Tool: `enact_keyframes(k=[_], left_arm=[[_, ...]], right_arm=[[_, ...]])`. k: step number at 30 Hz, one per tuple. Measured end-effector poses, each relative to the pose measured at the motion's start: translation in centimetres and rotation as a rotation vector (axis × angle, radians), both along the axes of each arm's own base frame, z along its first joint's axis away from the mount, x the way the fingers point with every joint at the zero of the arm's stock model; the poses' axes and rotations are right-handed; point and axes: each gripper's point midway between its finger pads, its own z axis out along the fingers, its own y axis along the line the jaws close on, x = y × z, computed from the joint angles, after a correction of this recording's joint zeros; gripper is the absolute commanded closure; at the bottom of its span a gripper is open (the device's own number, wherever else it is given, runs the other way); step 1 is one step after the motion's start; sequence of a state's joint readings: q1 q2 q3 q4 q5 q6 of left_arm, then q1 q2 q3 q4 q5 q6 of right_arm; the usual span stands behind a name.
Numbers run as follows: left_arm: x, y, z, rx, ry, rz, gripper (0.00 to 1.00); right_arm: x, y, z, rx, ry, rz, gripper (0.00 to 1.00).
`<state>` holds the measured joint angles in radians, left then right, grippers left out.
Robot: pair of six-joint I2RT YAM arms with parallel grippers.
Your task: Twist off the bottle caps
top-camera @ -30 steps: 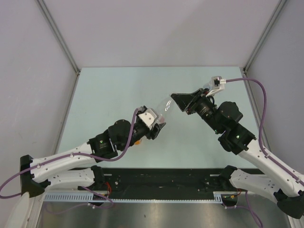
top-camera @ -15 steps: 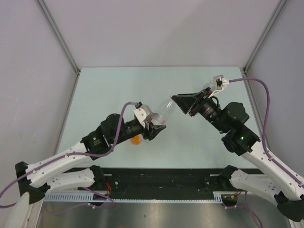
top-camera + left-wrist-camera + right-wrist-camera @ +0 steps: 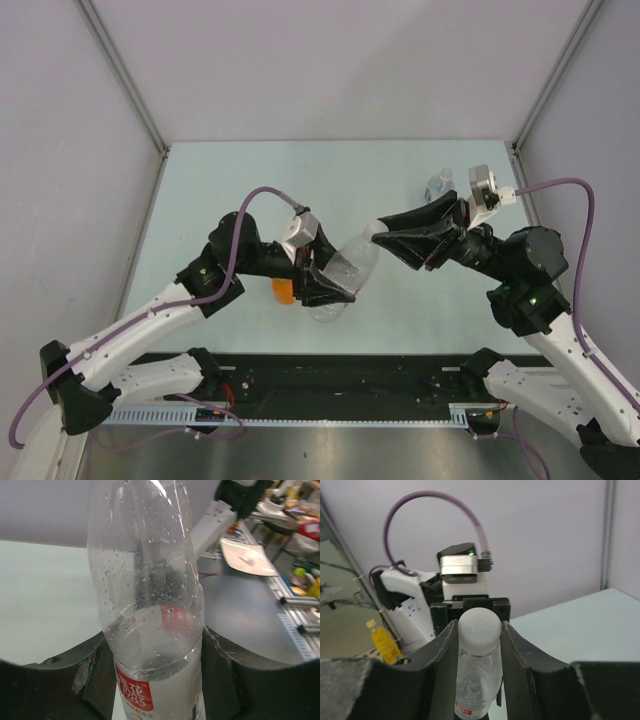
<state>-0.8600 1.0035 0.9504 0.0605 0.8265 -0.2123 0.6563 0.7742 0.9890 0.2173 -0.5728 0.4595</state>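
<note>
The clear bottle with a red-white label point(image 3: 350, 265) is held tilted above the table between both arms. My left gripper point(image 3: 325, 285) is shut on its body, the fingers point(image 3: 220, 675) pressing both sides of the bottle point(image 3: 150, 605) at the label. My right gripper point(image 3: 385, 240) is shut on its white cap point(image 3: 479, 625), which sits on the neck of the bottle point(image 3: 477, 680) between the jaws. In the top view the cap is mostly in view at the fingertips. The short orange bottle point(image 3: 283, 290) stands on the table, half hidden behind my left gripper.
Another clear bottle point(image 3: 438, 185) stands at the back right of the pale green table point(image 3: 220, 190), just behind my right arm. Grey walls close in the left, back and right sides.
Both grippers have carried the bottle toward the near side and higher, and it now tilts more steeply. The left wrist has turned, uncovering more of the orange bottle.
</note>
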Motion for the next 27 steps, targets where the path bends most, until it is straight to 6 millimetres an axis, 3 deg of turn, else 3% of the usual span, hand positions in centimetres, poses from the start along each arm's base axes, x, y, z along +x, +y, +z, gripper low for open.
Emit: enact_keyframes(k=[12, 27], left_arm=[[-4.5, 0.9, -0.6, 0.011, 0.084, -0.417, 1.0], [-6.4, 1.8, -1.0, 0.037, 0.118, -0.628, 1.0]], right_arm=[[-5.6, 0.2, -0.4, -0.075, -0.206, 0.298, 1.0], [-9.0, -0.2, -1.2, -0.122, -0.347, 0.46, 1.0]])
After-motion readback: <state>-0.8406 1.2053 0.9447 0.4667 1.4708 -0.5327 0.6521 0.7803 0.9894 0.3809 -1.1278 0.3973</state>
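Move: The left hand already grips the clear bottle around its label. The white cap lies about 4 cm ahead of that hand, 7 cm to its right and 10 cm higher. The cap already sits between the right fingertips. The orange bottle stands on the table some 14 cm ahead of the left hand, 12 cm to its left and 27 cm below. The blue-label bottle is roughly 38 cm ahead of the right hand, 21 cm to its right and 38 cm below. Back towards the bases both hands go together, the right about 9 cm and the left some 6 cm with a slight drift left, slowing as they go. The left wrist turns the gripped bottle clockwise some 35 degrees while the right turns counter-clockwise and tips its fingers up, bringing them more in line with the bottle's neck. Both keep their hold, one on the body, one on the cap. ##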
